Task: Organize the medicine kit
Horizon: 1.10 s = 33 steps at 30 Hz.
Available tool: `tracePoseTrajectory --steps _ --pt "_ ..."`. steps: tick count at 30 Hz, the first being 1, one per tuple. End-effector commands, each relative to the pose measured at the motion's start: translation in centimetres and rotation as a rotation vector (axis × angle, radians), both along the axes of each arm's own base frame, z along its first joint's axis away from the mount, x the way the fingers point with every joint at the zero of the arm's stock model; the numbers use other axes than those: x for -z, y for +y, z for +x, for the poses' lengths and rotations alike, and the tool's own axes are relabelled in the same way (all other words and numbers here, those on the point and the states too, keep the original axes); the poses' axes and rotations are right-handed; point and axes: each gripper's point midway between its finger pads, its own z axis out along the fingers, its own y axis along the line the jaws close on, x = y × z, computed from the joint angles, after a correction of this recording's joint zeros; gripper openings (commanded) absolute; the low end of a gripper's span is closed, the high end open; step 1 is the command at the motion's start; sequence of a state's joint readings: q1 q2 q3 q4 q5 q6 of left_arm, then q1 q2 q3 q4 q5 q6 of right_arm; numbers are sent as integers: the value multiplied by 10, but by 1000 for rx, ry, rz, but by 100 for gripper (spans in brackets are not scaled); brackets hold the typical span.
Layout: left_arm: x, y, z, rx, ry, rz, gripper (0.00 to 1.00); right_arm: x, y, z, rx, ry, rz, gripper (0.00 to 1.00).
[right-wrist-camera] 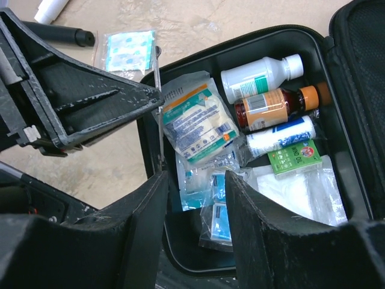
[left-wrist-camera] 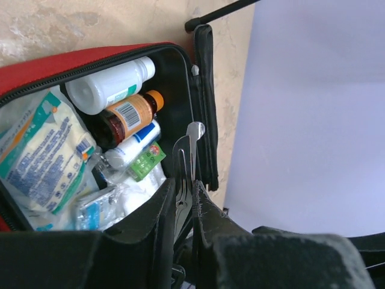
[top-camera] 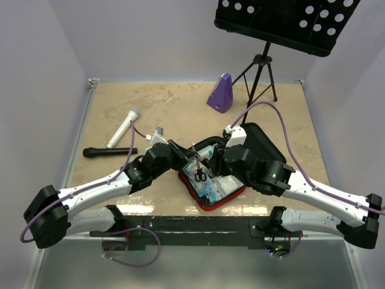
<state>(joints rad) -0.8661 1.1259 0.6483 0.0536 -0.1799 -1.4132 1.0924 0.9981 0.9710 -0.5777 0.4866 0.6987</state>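
Observation:
The medicine kit (top-camera: 207,205) lies open in the middle of the table, red outside with a black lining (right-wrist-camera: 198,57). It holds a white bottle (left-wrist-camera: 111,84), an amber bottle (left-wrist-camera: 129,114), a green box (right-wrist-camera: 295,158) and several sachets. My left gripper (left-wrist-camera: 185,183) is shut on a pair of scissors (left-wrist-camera: 191,147), whose metal blades stick out past the fingertips over the kit's left side. The scissors (top-camera: 200,174) hang over the kit's near-left part. My right gripper (right-wrist-camera: 195,180) hovers open above the sachets at the kit's near end, with nothing between its fingers.
A purple metronome (top-camera: 221,93) and a music stand (top-camera: 289,21) stand at the back. A white microphone (top-camera: 123,127) and a black one (top-camera: 108,152) lie at the left. A loose plaster packet (right-wrist-camera: 127,51) rests on the table beside the kit. The kit's lid (top-camera: 264,144) lies flat on the right.

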Motion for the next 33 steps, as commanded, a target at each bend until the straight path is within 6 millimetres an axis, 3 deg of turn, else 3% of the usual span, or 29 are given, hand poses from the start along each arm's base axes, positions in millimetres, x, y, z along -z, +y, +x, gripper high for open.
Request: tracePoseTrajectory --steps 1,7,15,20,26,30,33 --pt "-33 -17 15 -104 -42 -215 0 -14 -2 2 19 -20 34 48" --pt "-7 -37 18 -115 18 -229 0 -13 -1 2 13 -17 25 47" --pt "29 -30 19 -172 82 -171 0 -10 -4 1 11 -21 18 48" --pt "51 -33 13 -151 144 -115 18 -9 -2 2 11 -16 8 48" --pt "51 -24 9 -159 152 -64 42 -9 -3 1 11 -15 16 48" --pt "39 -16 5 -152 130 -53 53 -8 -1 2 16 -14 14 48" --pt "16 -12 1 -116 70 -32 55 -6 0 4 20 -14 15 49"
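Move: The left gripper already holds the scissors over the medicine kit; their resting place, the seam between the gauze packet and the brown bottle, lies about 4 cm right, 3 cm back and 9 cm below. The gauze packet is nearly under the hand, some 2 cm back; the brown bottle sits 7 cm right and 1 ahead, the white bottle 5 right and 4 ahead. From the right hand the seam is roughly 4 cm ahead, 2 left and 13 below. Carry the scissors about 3 cm right over the kit with the left gripper, then sink some 6 cm towards the seam between packet and brown bottle, tipping the fingers about 10 degrees further down. Near the bottom, open the fingers to let go of the scissors, and start easing back up and left by a centimetre or so. ##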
